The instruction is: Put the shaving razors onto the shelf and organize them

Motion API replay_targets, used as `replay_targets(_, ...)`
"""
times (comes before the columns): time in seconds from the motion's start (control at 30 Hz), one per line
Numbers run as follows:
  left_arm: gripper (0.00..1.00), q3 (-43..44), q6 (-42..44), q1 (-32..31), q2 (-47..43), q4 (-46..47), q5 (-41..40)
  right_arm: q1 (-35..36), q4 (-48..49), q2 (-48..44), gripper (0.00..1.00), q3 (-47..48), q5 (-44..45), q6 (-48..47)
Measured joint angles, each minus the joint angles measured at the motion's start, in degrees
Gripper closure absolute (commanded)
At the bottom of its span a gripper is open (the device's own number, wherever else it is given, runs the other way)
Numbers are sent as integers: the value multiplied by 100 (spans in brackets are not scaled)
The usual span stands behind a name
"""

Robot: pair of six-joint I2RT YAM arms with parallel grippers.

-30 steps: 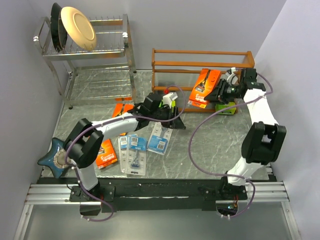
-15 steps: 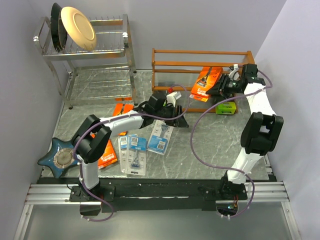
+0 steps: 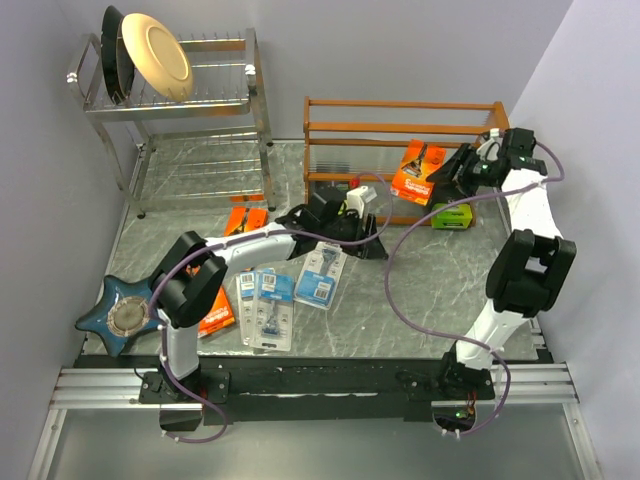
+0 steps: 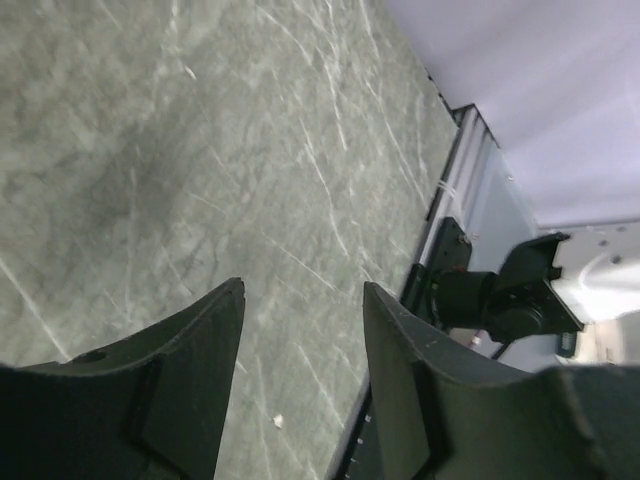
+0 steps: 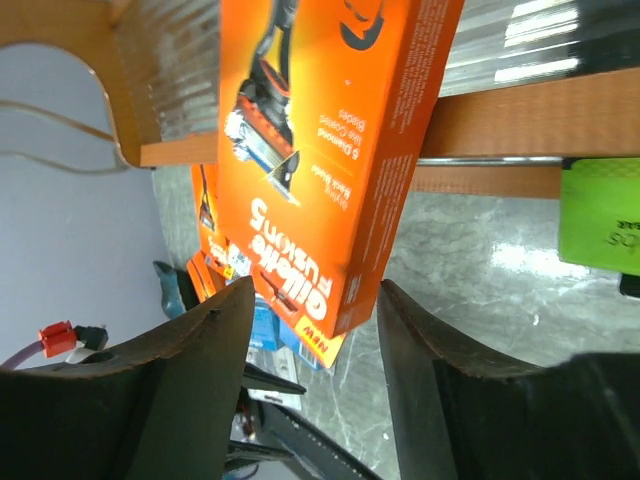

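An orange razor pack [image 3: 417,172] [image 5: 320,150] leans upright against the lower tier of the reddish wooden shelf [image 3: 400,128] [image 5: 520,110]. My right gripper [image 3: 450,176] [image 5: 315,285] is open: its fingers stand either side of the pack's lower corner, with gaps showing. A lime-green box [image 3: 452,215] [image 5: 600,215] lies by the shelf's right foot. Two more orange packs [image 3: 245,218] [image 3: 212,312] and three blue blister cards [image 3: 322,276] [image 3: 265,300] lie on the table. My left gripper [image 3: 372,240] [image 4: 303,290] hovers open over bare table, holding nothing.
A chrome dish rack [image 3: 180,100] with plates stands at the back left. A blue star-shaped dish [image 3: 120,315] sits at the near left edge. The right arm's purple cable loops over the table's middle right. Walls close in on both sides.
My right gripper carried the orange pack a little to the right against the shelf and opened its jaws. The left arm stretched a little further right.
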Motion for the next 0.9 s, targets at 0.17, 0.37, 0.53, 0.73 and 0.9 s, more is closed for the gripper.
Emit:
replay_targets(0.17,99,531,608,-33,160,-356,-551,-168,74,-479,41,-199,94,-9)
replay_targets(0.37,99,1606,1749,-7,319,-638,-1386,-243,98,-1200,71,-518,291,-302)
replay_targets(0.53,99,2594,2267,72,654,-710,-2157,-221,192,-1838,100,-1202,614,-599)
replay_targets(0.73,99,3099,2533,203,1237,-693,-2752,-4,369,-2083,100,-1670,964,-734)
replay_targets(0.9,99,3383,2625,229,1858,-743,-3097,179,533,-2437,100,-2068,1023,-601)
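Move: The orange razor box leans on the shelf, already let go by my open right fingers: its middle is about 4 cm ahead and 6 cm left of that hand, about level. The right green pack lies some 2 cm back, 3 cm right and 16 cm below the right hand. From my left hand the orange box is about 19 cm ahead, 9 cm right and 4 cm higher; the left green pack is 16 cm ahead, 7 cm left and 13 cm down. I swing my left hand about 19 cm forward to the left edge of the orange box, arcing up some 10 cm and then sinking most of that, while its fingers shut and the wrist rolls with its forward side rising. I draw my right hand back from the box, rising a little, then sinking, and close its empty fingers too. ##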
